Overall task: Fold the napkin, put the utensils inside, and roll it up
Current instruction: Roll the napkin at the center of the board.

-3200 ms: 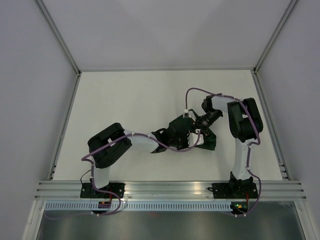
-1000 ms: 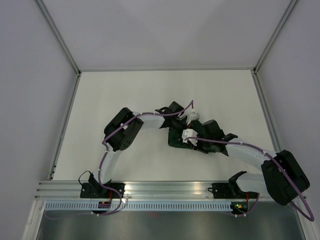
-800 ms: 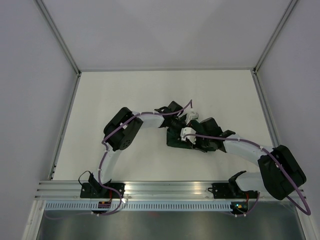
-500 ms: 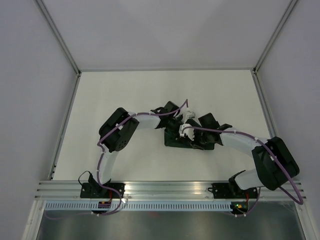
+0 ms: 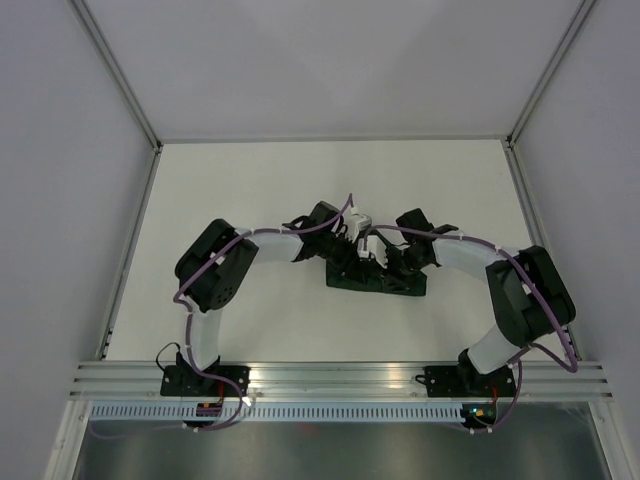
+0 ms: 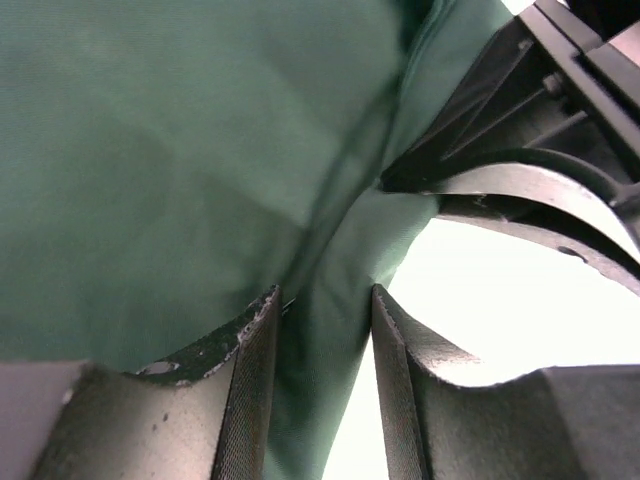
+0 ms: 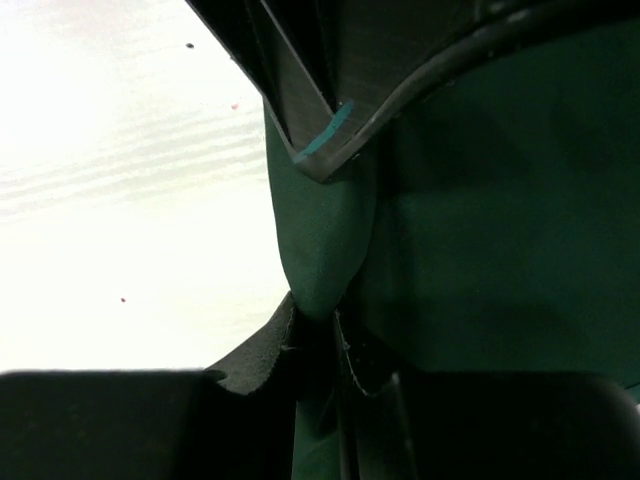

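The dark green napkin lies as a narrow bundle at the table's middle, with both grippers crowded over its near edge. My left gripper is open. In the left wrist view a fold of the napkin runs loosely between the parted fingers of that gripper, and white table shows beside the right finger. My right gripper is shut on the napkin. In the right wrist view its jaws pinch a rounded fold of the napkin. The utensils are hidden.
The white table is walled on three sides, with an aluminium rail along the near edge. The right arm's gripper fills the left wrist view's upper right. A left finger with a teal mark hangs just above the right gripper's pinch.
The left gripper has opened and shifted left. The right arm's elbow has swung up and inward, its gripper closing tighter on the fold. The napkin bundle looks about the same as before.
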`<state>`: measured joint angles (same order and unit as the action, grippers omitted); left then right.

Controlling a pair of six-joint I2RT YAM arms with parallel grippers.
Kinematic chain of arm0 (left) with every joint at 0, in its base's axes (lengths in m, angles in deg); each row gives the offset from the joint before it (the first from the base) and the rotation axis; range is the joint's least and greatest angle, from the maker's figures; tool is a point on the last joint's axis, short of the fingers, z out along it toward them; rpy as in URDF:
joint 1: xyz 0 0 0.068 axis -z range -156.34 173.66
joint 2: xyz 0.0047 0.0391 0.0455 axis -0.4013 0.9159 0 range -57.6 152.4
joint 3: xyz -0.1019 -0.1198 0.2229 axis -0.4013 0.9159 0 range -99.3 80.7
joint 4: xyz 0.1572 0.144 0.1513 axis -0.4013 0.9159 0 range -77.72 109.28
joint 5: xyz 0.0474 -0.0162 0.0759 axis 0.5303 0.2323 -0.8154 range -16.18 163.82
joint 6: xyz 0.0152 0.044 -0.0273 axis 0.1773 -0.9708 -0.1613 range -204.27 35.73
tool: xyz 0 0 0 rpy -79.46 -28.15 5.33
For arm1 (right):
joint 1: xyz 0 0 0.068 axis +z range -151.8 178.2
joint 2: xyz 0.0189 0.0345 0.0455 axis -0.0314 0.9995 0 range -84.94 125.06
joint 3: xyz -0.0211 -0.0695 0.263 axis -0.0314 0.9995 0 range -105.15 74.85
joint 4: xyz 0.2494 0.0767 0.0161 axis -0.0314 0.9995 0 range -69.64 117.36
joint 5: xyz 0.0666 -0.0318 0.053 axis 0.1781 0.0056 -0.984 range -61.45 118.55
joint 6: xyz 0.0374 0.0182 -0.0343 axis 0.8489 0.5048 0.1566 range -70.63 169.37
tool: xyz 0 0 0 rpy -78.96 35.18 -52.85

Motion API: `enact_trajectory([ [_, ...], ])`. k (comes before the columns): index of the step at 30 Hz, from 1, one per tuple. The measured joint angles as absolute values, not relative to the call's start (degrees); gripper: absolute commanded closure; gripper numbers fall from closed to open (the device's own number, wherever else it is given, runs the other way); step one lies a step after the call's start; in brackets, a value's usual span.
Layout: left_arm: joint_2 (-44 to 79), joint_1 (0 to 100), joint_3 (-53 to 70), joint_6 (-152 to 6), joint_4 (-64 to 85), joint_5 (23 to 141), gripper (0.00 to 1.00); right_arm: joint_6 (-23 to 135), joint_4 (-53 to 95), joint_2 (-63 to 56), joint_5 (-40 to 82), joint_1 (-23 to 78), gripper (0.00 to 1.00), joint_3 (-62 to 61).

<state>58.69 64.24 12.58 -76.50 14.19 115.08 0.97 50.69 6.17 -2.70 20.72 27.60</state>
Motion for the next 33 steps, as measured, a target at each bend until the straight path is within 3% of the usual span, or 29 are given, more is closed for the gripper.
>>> enact_trajectory([
  [8,45.9,61.8,25.5,-73.9,6.0,104.1,0.45,-1.3,58.1,14.5,-8.8,17.2,1.0,19.6],
  [17,34.1,62.3,31.8,-76.0,-3.0,96.5,0.46,-1.3,70.2,24.7,-13.6,14.4,0.99,9.2],
  [23,24.5,68.0,42.3,-84.6,-10.6,88.3,0.37,-1.4,76.1,29.6,-15.6,13.3,0.99,4.5],
  [33,35.3,83.1,33.9,-106.9,-12.0,74.2,0.31,-1.5,80.5,32.0,-16.4,13.0,1.0,3.0],
])
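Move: The napkin's rolled near edge lies left to right beneath the left hand, its middle about 1 cm below and 1 cm right of that hand, with the open fingers astride it. The right gripper stands some 6 cm to the left hand's right and about 1 cm back. The unrolled flap spreads about 5 cm ahead of the left hand. For the right hand, pinching the same roll, its middle is roughly 5 cm left. Up off the rolled edge goes the left hand, arcing first forward and left, then back and right, to finish about 9 cm above its starting spot, its fingers opening wider and swinging round from pointing right to pointing forward-right. The right hand keeps its pinch on the roll almost in place, nudging forward and back a centimetre while its wrist tilts some 30 degrees, fingertips coming to slant back towards the base. ##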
